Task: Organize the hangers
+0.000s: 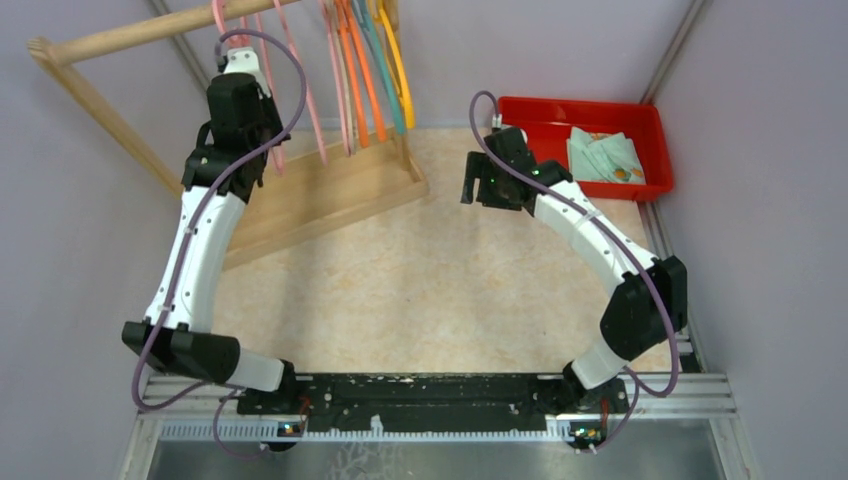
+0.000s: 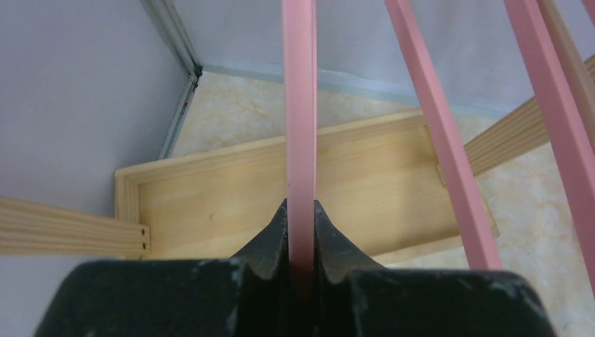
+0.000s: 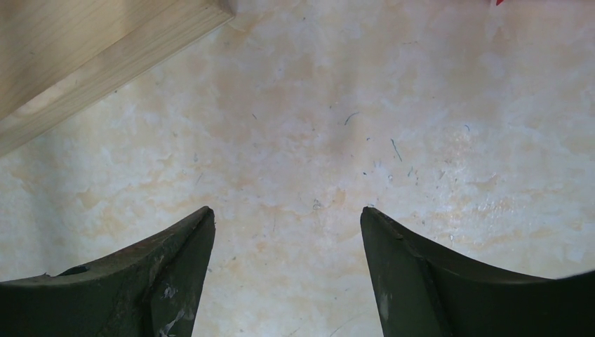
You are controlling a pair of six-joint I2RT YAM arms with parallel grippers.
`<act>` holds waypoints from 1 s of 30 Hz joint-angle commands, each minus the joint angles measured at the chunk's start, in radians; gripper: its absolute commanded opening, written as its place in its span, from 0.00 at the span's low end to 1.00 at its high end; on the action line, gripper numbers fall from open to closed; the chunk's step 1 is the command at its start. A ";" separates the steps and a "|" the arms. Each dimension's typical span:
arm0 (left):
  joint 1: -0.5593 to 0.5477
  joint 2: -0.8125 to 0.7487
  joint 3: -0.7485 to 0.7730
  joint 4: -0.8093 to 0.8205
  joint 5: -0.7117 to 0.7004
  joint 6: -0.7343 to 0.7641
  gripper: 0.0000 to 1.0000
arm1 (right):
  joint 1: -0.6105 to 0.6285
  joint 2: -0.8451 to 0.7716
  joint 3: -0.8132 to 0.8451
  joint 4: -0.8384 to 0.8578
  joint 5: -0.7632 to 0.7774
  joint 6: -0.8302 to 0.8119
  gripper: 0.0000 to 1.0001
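Note:
Several hangers hang from the wooden rack's pole [image 1: 150, 35] at the back left: pink ones [image 1: 310, 100], orange [image 1: 355, 80], teal [image 1: 385, 70] and yellow [image 1: 400, 60]. My left gripper [image 2: 300, 205] is raised among them and is shut on the bar of one pink hanger [image 2: 300, 105], which runs straight up between the jaws. Two more pink hanger bars [image 2: 435, 126] slant past on its right without touching the fingers. My right gripper [image 3: 286, 210] hovers open over bare table, right of the rack's base, with nothing between its fingers [image 1: 470, 185].
The rack's flat wooden base [image 1: 330, 190] lies on the beige table under the hangers, with a slanted wooden side post [image 1: 100, 110] to its left. A red bin [image 1: 590, 115] holding a pale green cloth [image 1: 605, 155] sits at the back right. Grey walls enclose both sides.

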 commanded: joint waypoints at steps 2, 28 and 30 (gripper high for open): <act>0.060 0.079 0.129 0.025 0.108 0.028 0.00 | -0.016 -0.023 0.055 0.007 0.023 -0.017 0.76; 0.110 0.068 -0.052 -0.036 0.235 -0.037 0.37 | -0.035 -0.006 0.029 0.005 -0.010 -0.022 0.76; 0.109 0.041 -0.075 -0.017 0.241 -0.034 0.39 | -0.035 -0.012 0.019 0.009 -0.011 -0.022 0.76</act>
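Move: The left hand still pinches the last pink hanger. The free spot on the rail, where its hook is to hang, lies about 8 cm ahead and some 14 cm above, neither left nor right. The nearest hanging pink hanger is centred about 5 cm to the right, 7 ahead and 4 above; the next pink one is some 10 cm right, 10 ahead and 4 above. From the right hand that rail spot lies about 12 cm ahead, 28 left and 33 above. Still pinching the pink hanger's lower bar, the left hand carries it about 4 cm forward to bring the hook over the rail, with a small sway left and back. The fingers then open to roughly a third and let go while the hand sinks nearly 8 cm and draws back a little, its fingertips tipping down about 10 degrees, with the bar still between the parted fingers. ##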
